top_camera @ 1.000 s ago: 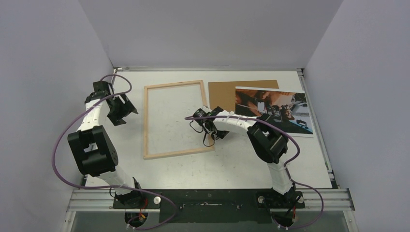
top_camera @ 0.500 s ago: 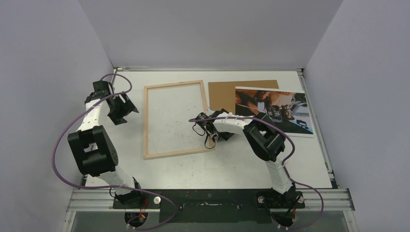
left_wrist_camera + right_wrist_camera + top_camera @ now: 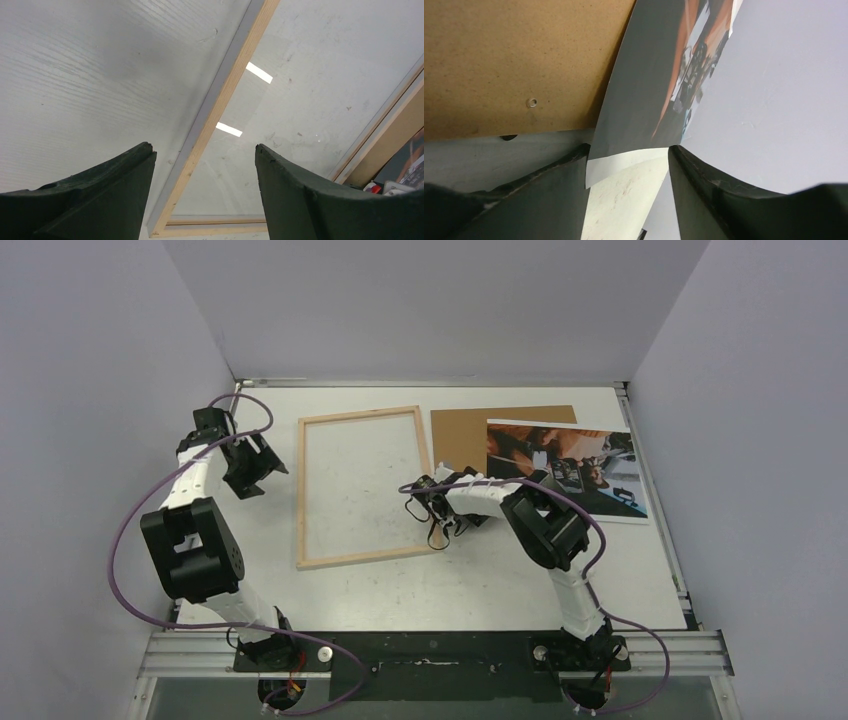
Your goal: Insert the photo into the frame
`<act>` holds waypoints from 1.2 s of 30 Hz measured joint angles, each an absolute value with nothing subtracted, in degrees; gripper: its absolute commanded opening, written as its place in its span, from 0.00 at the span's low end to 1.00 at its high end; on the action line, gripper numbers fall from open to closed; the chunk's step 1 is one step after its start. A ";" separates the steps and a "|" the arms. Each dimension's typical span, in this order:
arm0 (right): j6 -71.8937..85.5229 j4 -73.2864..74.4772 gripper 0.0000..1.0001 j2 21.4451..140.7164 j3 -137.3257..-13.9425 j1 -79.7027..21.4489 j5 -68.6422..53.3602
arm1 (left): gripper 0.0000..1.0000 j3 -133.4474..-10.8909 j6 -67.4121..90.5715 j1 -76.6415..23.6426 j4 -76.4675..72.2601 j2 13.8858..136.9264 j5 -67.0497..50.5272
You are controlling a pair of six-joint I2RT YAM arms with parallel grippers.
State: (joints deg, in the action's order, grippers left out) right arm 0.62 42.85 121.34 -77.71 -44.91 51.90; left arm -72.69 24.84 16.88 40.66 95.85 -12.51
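Observation:
The frame (image 3: pixel 365 490) lies flat left of centre with its pale wood back up. Its left rail (image 3: pixel 220 110) lies just to the right of my left gripper (image 3: pixel 202 146), which hangs open and empty. From above, that left gripper (image 3: pixel 250 472) is just off the frame's left side. The photo (image 3: pixel 565 470), dark with orange and blue tones, lies at the right, overlapping the brown board. My right gripper (image 3: pixel 452 516) is low by the frame's right rail. In the wrist view the right gripper (image 3: pixel 628 150) has its jaws apart, with the photo's (image 3: pixel 649 100) white-edged corner between them.
A brown backing board (image 3: pixel 468 435) lies behind the photo's left part, with a small hole showing in the board (image 3: pixel 531 103). Glints inside the frame suggest a clear sheet (image 3: pixel 280 115). Side walls close in left and right. The arm bases stand on a rail (image 3: pixel 430 650) at the near edge.
My right gripper has shifted a little to the right, toward the photo's corner, and its jaws have narrowed somewhat. The left arm has not moved.

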 measured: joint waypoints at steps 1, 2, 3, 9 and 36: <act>0.58 42.46 0.46 121.36 -77.38 -44.91 52.14 | 0.71 -72.69 24.86 16.88 40.66 95.96 -12.64; 0.51 42.06 0.41 121.38 -77.12 -44.93 52.18 | 0.71 -72.69 24.88 16.88 40.60 96.14 -12.73; 0.47 41.58 0.38 121.40 -76.90 -44.91 52.07 | 0.71 -72.69 24.91 16.88 40.51 96.31 -12.86; -1.56 39.55 0.11 121.40 -76.69 -44.60 50.13 | 0.71 -72.93 25.30 16.88 40.45 97.12 -13.89; 7.75 49.43 0.00 111.79 -95.59 -39.77 29.45 | 0.71 -74.06 27.29 16.58 39.97 96.01 -18.72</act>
State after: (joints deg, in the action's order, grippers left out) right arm 7.75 49.43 111.79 -95.59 -39.77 29.45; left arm -74.06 27.29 16.58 39.97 96.01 -18.72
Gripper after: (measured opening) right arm 0.027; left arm 0.711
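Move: The photo's near left corner already sits between the right hand's open fingers, right at the hand point. The photo's middle is roughly 16 cm to the hand's right, 10 cm ahead and some 2 cm below. The frame's middle lies about 23 cm left and 7 cm ahead, the backing board's middle 13 cm ahead and 4 cm right, both about as low. From the left hand the photo is some 57 cm right, 7 cm ahead and 9 cm below. The photo's near left corner is pinched as the right hand sinks a bit over 1 cm and shuts its fingers, then lifted some 10 cm, carried left towards the frame by about 6 cm in all and a little forward. Meanwhile the wrist rolls about 35 degrees, left side up, so the fingers swing from slanting right to pointing ahead and down. The open left hand eases 2 cm right and slightly up. ##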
